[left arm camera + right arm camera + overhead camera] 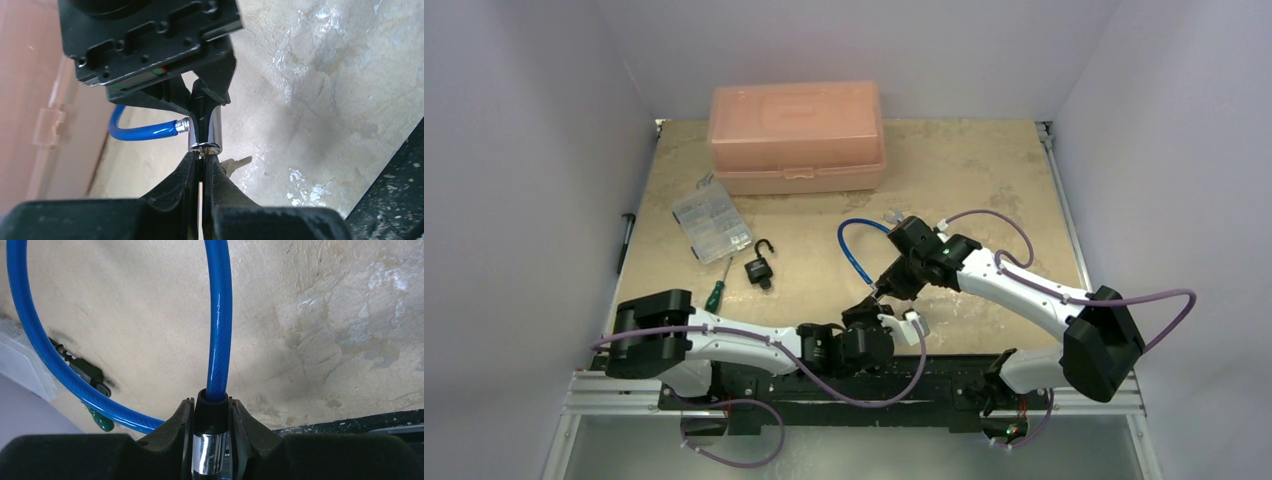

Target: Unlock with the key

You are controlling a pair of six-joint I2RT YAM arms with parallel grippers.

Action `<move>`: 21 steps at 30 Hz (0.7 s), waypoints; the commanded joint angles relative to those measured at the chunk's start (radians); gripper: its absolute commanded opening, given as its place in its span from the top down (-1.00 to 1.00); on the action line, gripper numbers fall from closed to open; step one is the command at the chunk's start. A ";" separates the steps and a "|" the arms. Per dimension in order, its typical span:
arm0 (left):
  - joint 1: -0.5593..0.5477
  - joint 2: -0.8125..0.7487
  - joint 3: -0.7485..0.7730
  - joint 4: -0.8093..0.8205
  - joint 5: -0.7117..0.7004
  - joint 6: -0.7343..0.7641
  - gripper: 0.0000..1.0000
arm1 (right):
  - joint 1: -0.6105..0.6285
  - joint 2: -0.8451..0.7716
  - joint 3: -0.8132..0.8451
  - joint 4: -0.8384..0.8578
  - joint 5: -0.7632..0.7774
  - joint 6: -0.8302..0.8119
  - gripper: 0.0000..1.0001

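A blue cable (849, 245) lock is held up over the table's near middle. My right gripper (211, 405) is shut on the lock's chrome and black cylinder (210, 452), with the blue cable (217, 315) looping out of its top. From below, my left gripper (202, 154) is shut on a thin metal key at the keyhole end of the cylinder (207, 127). A bare silver key (236, 163) lies on the table further back. The black padlock (759, 266) lies on the table with its shackle swung open. A small black piece at its lower end may be the black-headed key.
A pink toolbox (796, 135) stands at the back. A clear parts box (711, 218) lies left of the padlock. A green-handled screwdriver (717, 290) lies just below it. The table's black front rail (350, 422) runs close under both grippers.
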 commanded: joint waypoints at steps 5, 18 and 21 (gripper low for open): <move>-0.064 0.060 -0.007 0.170 -0.131 0.240 1.00 | 0.015 -0.020 0.039 0.000 -0.082 -0.034 1.00; -0.075 0.007 0.091 -0.149 -0.002 0.022 0.03 | 0.014 -0.068 -0.027 0.067 -0.054 -0.085 1.00; -0.075 -0.056 0.075 -0.171 0.056 -0.031 -0.51 | 0.014 -0.095 -0.060 0.091 -0.036 -0.113 1.00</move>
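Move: The key sits right between my left hand's closed fingertips, already in the keyhole of the cable lock's cylinder, whose middle lies some 3 cm ahead, 2 cm to the right and 1 cm lower. The spare key hangs about 2 cm below and 1 cm to the right, level with the left fingertips. The open padlock is on the table roughly 7 cm ahead, 22 cm left and 11 cm below. From my right hand, the key is about 4 cm back and 2 cm left. I finish the twist with my left hand, another 10 degrees or so with its left side rising, still pinching the key, then spread the fingers to a bit over half open and let go of it. My left hand draws back about 2 cm in all, away from the lock, while my right hand keeps its grip on the cylinder and eases back about 1 cm, turning slightly counter-clockwise. ##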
